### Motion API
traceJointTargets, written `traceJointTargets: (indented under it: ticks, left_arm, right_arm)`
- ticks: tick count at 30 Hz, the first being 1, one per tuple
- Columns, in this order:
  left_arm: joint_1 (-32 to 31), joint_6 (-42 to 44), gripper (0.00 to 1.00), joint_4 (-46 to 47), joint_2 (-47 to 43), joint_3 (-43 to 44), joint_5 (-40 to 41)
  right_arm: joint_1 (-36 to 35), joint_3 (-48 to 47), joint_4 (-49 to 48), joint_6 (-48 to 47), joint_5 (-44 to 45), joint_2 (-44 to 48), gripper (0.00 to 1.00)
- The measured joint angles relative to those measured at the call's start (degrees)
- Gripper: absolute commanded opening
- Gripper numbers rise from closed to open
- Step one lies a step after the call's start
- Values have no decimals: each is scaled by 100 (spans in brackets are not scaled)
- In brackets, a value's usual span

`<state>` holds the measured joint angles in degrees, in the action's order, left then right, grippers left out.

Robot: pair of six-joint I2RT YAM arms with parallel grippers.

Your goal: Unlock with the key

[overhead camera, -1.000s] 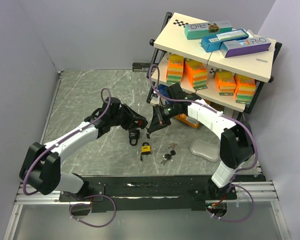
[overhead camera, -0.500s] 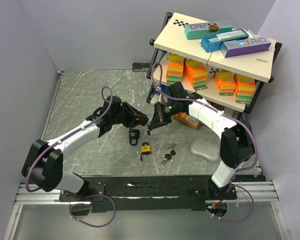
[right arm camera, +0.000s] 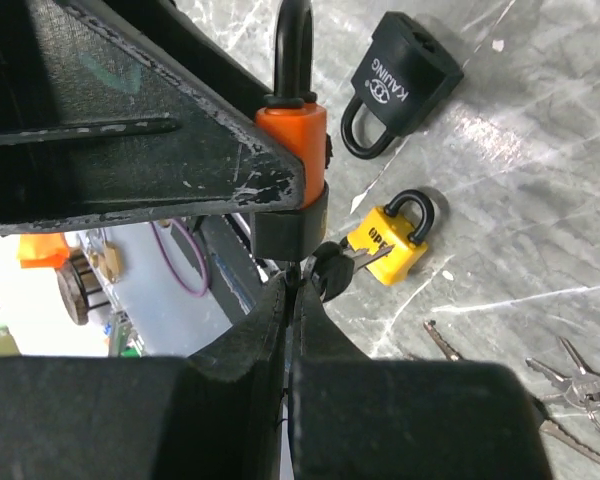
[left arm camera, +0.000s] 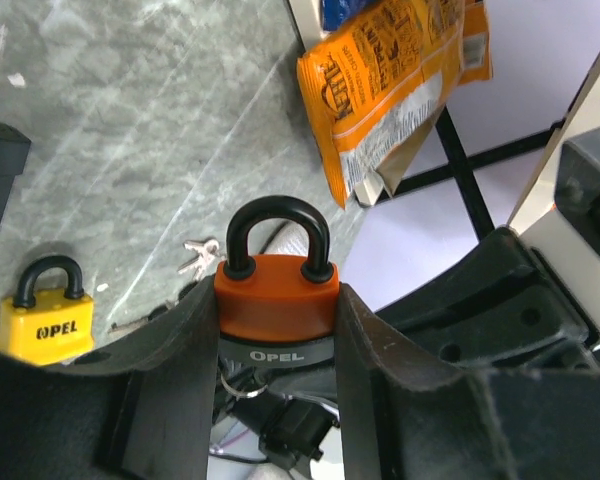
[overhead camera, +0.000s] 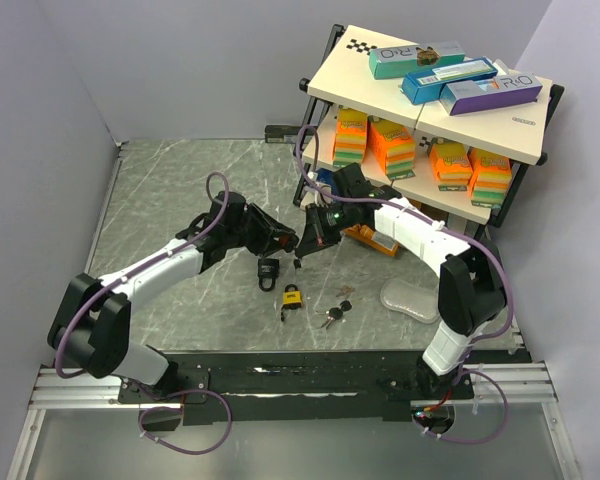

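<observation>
My left gripper is shut on an orange padlock with a black shackle, held off the table with its shackle pointing away from the wrist. My right gripper is shut on a key whose tip meets the grey underside of the orange padlock. A second black-headed key dangles from the same ring. How deep the held key sits in the lock is hidden by the fingers.
A yellow padlock and a black padlock lie on the table below the grippers. Loose keys lie right of the yellow one. A shelf rack with boxes stands at the right, with an orange snack bag under it.
Both grippers have shifted only slightly, at about the same height. The orange padlock and the key stay in their grips.
</observation>
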<state>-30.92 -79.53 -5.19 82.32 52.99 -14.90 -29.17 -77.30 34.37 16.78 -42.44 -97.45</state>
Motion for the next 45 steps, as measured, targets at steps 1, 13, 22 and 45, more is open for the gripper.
traceJointTargets:
  ticks: [1, 13, 22, 45]
  left_arm:
    - [-9, -2, 1, 4, 4, 0, -28]
    - [-9, -4, 1, 68, 4, 2, -9]
    - [-22, 46, 1, 83, 103, 179, 146]
    - [-50, 151, 1, 157, 540, 868, 560]
  right_arm:
    - [0, -2, -37, -2, 15, -2, 0]
    - [9, -28, -109, 76, 66, -2, 0]
    - [7, -24, -514, 251, 361, 55, 0]
    - [-7, -52, -1102, 439, 1349, 334, 0]
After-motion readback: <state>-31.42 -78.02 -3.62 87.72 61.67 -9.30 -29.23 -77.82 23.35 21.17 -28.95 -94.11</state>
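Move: The left hand holds the orange padlock; from it the key lies about 3 cm back, 3 cm right and slightly higher. From the right hand, which grips the key, the orange padlock is some 3 cm ahead, 4 cm left and slightly lower. About 15 cm below the right hand, the black padlock lies level with it and 9 cm left, the yellow padlock 6 cm back and 3 cm left. Both hands carry key and padlock forward about 5 cm and up 3, the right wrist turning some 20 degrees. ##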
